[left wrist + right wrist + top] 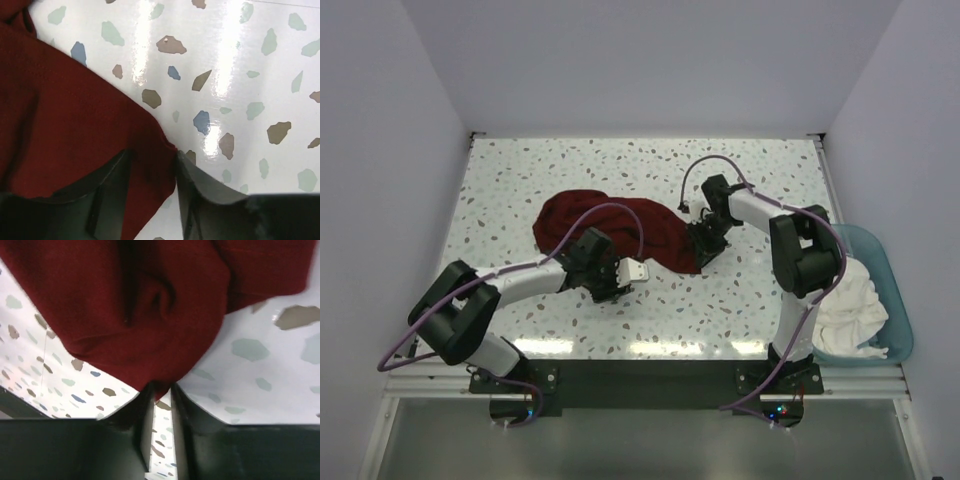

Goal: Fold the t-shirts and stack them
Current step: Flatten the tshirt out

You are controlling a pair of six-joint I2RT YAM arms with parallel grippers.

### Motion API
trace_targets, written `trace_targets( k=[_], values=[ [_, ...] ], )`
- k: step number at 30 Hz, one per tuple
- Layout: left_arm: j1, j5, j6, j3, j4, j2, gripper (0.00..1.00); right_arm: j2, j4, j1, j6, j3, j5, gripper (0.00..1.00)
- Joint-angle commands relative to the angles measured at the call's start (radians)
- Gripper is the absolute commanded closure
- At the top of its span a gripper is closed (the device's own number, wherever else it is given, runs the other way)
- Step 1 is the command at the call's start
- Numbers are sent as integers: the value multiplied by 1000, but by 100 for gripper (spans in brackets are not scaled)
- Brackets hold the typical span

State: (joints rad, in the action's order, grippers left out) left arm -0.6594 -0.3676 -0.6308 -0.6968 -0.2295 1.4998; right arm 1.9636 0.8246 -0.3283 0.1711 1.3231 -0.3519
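Note:
The maroon t-shirt (610,225) lies bunched in the middle of the speckled table (520,180). My left gripper (625,272) is at its near edge. In the left wrist view the jaws (151,152) stand a little apart with a corner of the maroon cloth (75,125) lying between them, not yet gripped. My right gripper (700,250) is at the shirt's right edge. In the right wrist view it (161,387) is shut on a tip of the maroon cloth (140,315). The white t-shirt (850,295) lies crumpled in the tub at the right.
The light blue plastic tub (892,290) stands off the table's right edge beside the right arm. White walls enclose the table at the back and both sides. Purple cables loop over both arms.

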Motion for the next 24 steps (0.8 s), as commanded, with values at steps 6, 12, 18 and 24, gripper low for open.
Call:
trace_targets(
  k=[6, 12, 18, 24],
  values=[
    [147, -85, -40, -113, -266, -127, 100, -82, 17, 49, 47, -59, -41, 100],
    [406, -211, -49, -312, -502, -271, 100, -241, 128, 164, 131, -41, -62, 100],
    [582, -222, 54, -440, -453, -263, 100, -224, 163, 172, 142, 53, -53, 100],
    [823, -266, 235, -607, -341, -89, 100, -111, 198, 199, 151, 235, -2, 100]
  ],
)
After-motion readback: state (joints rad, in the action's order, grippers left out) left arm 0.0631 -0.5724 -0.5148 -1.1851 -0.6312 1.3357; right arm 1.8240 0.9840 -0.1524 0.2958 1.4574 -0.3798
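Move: The red t-shirt's near corner lies between the left hand's open fingers, about 1 cm below the hand point. From that hand the shirt's middle is some 15 cm ahead and its bunched left end about 19 cm ahead and 11 cm left, both near table height. The shirt's right corner sits between the right hand's half-open fingers, again 1 cm down, with the shirt's middle 7 cm ahead and 20 cm left of this hand. The t-shirt's near corner is pinched as the left fingers shut, then pulled steeply up about 19 cm, with some 17 cm left and 13 cm forward, the wrist turning counter-clockwise by around 40 degrees. Meanwhile the right fingers shut on the right corner and draw it away from the left hand, rising about 8 cm while going 5 cm right and, late on, a little forward. ##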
